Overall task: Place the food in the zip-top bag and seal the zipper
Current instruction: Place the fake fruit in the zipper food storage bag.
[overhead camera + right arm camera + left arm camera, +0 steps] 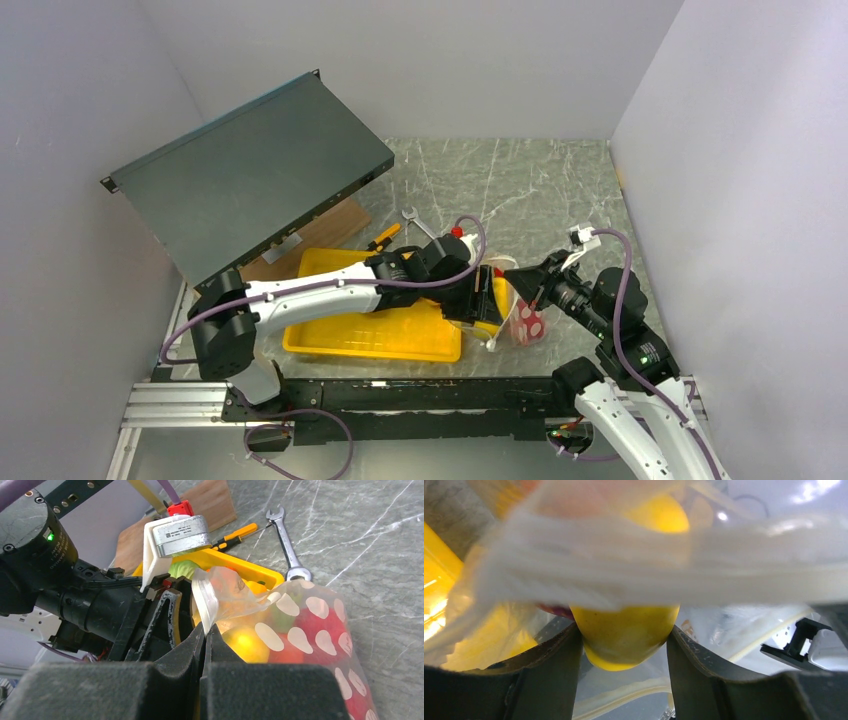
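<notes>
The clear dotted zip-top bag [305, 630] is held up by its mouth over the marble table [540, 190], holding red, yellow and green food; it also shows in the top view [527, 322]. My right gripper [206, 630] is shut on the bag's white zipper strip [204, 600] at the mouth. My left gripper [624, 645] is shut on a yellow mango [624, 635], holding it at the bag's mouth; the zipper strip [649, 575] blurs across that view. In the top view the left gripper [487, 297] sits just left of the bag and the right gripper [522, 292] is above it.
A yellow tray [370, 335] lies under the left arm, with green food [182, 569] at its rim. A silver wrench [286, 540], a yellow-handled screwdriver [235, 534] and a wooden board [320, 235] lie behind. A tilted grey metal panel [250, 170] stands at the back left.
</notes>
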Controlling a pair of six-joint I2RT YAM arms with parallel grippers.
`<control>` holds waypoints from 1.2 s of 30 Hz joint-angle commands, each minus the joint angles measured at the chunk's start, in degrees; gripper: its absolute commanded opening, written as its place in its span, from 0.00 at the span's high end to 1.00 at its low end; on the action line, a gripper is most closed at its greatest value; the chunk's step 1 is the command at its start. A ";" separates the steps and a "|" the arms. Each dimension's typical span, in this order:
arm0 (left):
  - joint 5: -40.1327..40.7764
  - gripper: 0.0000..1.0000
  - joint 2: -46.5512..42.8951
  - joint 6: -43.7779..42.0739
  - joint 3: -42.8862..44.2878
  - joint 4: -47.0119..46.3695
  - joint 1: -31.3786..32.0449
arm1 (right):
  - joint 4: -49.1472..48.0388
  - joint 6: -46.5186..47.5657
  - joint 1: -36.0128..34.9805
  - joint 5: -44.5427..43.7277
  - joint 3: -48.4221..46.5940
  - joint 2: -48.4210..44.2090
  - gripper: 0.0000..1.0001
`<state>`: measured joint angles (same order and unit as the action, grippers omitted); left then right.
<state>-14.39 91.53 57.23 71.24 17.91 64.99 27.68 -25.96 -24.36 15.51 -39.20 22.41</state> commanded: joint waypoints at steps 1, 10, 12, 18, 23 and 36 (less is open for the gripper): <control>2.62 0.99 0.11 1.44 2.26 -0.66 -0.12 | -4.66 -0.84 -0.22 0.59 -0.85 -1.05 1.00; -1.67 0.58 1.70 6.68 -1.37 -13.65 -0.39 | -3.99 -1.93 -0.29 0.69 0.18 -1.44 1.00; -2.51 0.51 1.49 6.84 -2.05 -14.97 -0.39 | -3.56 -1.61 -0.24 0.05 0.22 -1.56 1.00; -1.35 0.36 -2.99 5.63 -5.73 -16.31 -0.30 | -3.11 -0.95 -0.28 -1.04 0.31 -1.10 1.00; -0.85 0.23 -6.12 3.88 -8.24 -16.42 -0.32 | -2.90 -0.59 -0.21 -1.73 0.68 -1.13 1.00; 2.24 0.15 -14.24 -0.65 -12.01 -13.48 -0.30 | -2.80 -0.20 -0.24 -2.36 0.79 0.15 1.00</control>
<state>-13.93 81.84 60.07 60.03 4.27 64.71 27.77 -26.96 -24.36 14.04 -37.85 22.02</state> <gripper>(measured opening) 0.852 0.007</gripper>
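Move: The left hand's point is over the bag's mouth with the yellow fruit gripped; the spot for it inside the bag lies roughly 3 cm to the right, 3 cm back and 5 cm below. The purple onion is about 3 cm back, 1 cm right and 7 cm below, the yellow tray's middle some 24 cm left, 1 cm back and 12 cm below. From the right hand, pinching the rim, that spot is about 8 cm back, level sideways and 10 cm down. The left hand pushes the gripped yellow fruit about 2 cm to the right and slightly forward, deeper into the bag, then begins easing back left and opens its fingers wide to let go of the fruit. Still opening, it draws out left and up, ending some 3 cm higher than it began with its fingertips tilted up about 10 degrees, while the right hand stays almost in place and keeps its pinch on the bag's rim, holding the mouth open. ##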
